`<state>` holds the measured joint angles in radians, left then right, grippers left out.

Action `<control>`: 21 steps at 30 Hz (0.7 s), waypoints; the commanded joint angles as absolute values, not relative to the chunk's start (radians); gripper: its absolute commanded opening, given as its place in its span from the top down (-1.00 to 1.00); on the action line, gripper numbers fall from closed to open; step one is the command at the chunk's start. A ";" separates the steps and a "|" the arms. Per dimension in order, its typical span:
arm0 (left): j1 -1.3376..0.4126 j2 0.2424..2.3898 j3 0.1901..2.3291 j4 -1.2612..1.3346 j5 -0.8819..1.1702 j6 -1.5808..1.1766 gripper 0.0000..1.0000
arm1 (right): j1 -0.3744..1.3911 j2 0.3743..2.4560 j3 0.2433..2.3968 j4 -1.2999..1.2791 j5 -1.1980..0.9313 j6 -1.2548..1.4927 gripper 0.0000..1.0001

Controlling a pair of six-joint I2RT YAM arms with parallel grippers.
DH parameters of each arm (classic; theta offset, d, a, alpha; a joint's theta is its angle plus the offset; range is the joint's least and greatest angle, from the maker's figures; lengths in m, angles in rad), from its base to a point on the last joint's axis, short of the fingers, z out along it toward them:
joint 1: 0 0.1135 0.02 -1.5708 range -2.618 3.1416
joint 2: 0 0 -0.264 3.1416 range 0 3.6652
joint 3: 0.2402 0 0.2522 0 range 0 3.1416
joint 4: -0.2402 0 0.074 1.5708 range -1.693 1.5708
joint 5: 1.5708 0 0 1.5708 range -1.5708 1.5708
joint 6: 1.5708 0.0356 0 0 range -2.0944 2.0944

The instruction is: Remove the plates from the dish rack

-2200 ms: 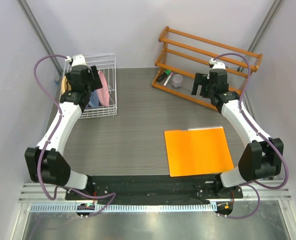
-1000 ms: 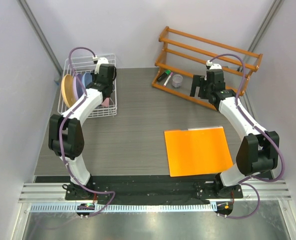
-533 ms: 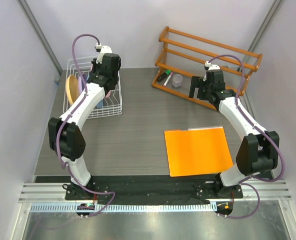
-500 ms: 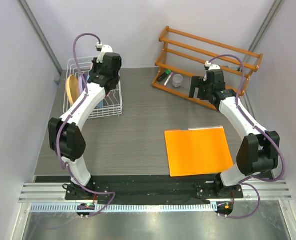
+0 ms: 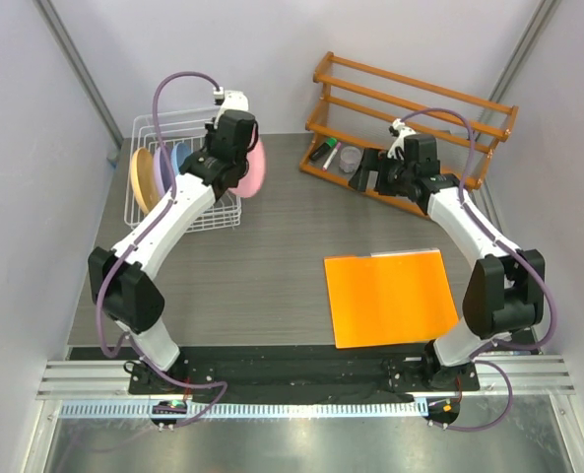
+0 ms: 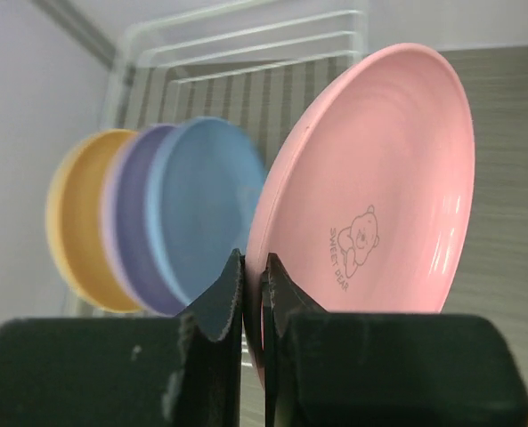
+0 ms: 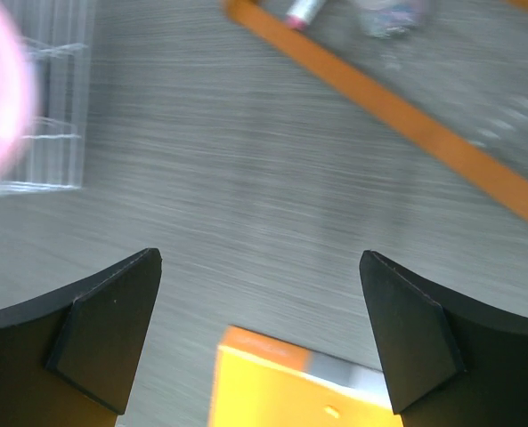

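My left gripper (image 5: 240, 169) is shut on the rim of the pink plate (image 5: 253, 168) and holds it upright just right of the white wire dish rack (image 5: 146, 128); in the left wrist view the gripper (image 6: 253, 271) pinches the pink plate (image 6: 370, 187) at its lower edge. The light blue plate (image 6: 201, 205), lavender plate (image 6: 125, 222) and yellow-orange plate (image 6: 72, 213) stand on edge in the rack (image 6: 246, 36). They also show from above, the yellow-orange plate (image 5: 140, 177) leftmost. My right gripper (image 5: 367, 172) is open and empty above the table, as the right wrist view (image 7: 262, 294) shows.
A flat orange square sheet (image 5: 390, 296) lies at the right front of the table and shows in the right wrist view (image 7: 335, 391). An orange-brown wooden slatted shelf rack (image 5: 410, 118) stands at the back right with a marker (image 5: 321, 151) and a small clear cup (image 5: 349, 158).
My left gripper has lifted the pink plate out of the rack and carried it right. My right gripper has shifted slightly left.
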<state>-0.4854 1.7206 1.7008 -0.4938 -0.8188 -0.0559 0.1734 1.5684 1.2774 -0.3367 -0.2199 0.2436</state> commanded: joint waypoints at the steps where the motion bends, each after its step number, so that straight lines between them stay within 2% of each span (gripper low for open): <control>1: -0.522 1.643 1.664 -0.523 -0.453 -0.251 1.00 | 0.207 1.595 1.260 -0.109 -0.512 0.424 -0.99; 4: -0.522 1.646 1.623 -0.499 -0.326 -0.327 1.00 | 0.244 1.629 1.233 -0.011 -0.557 0.495 -0.99; 11: -0.522 1.625 1.517 -0.422 -0.198 -0.426 1.00 | 0.302 1.698 1.220 0.084 -0.566 0.545 -0.99; 21: -0.522 1.589 1.440 -0.347 -0.160 -0.482 1.00 | 0.305 1.753 1.184 0.068 -0.529 0.528 -0.99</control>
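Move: The left hand holds the pink plate by its rim, the plate's middle some 5 cm to its right, 2 cm ahead and 7 cm below. The waiting open right gripper is about 37 cm to the left hand's right, 3 cm back and 11 cm lower. The racked blue plate stands about 13 cm left, 2 cm ahead and 17 cm below. From the right hand the pink plate is roughly 32 cm left, 5 cm ahead and 4 cm up, and the glass cup 12 cm ahead, 2 cm left, 16 cm down. Keeping its pinch on the pink plate's rim, the left hand carries it away from the dish rack towards the right gripper, about 12 cm right, nearly 10 cm down and some 5 cm back, rolling its right side up and turning clockwise, about 40 degrees in all. The right hand, fingers staying wide open, comes about 12 cm left to meet the plate, its left side rolling up and swinging counter-clockwise, then sinks about 4 cm with its jaws at the plate's free right rim. ##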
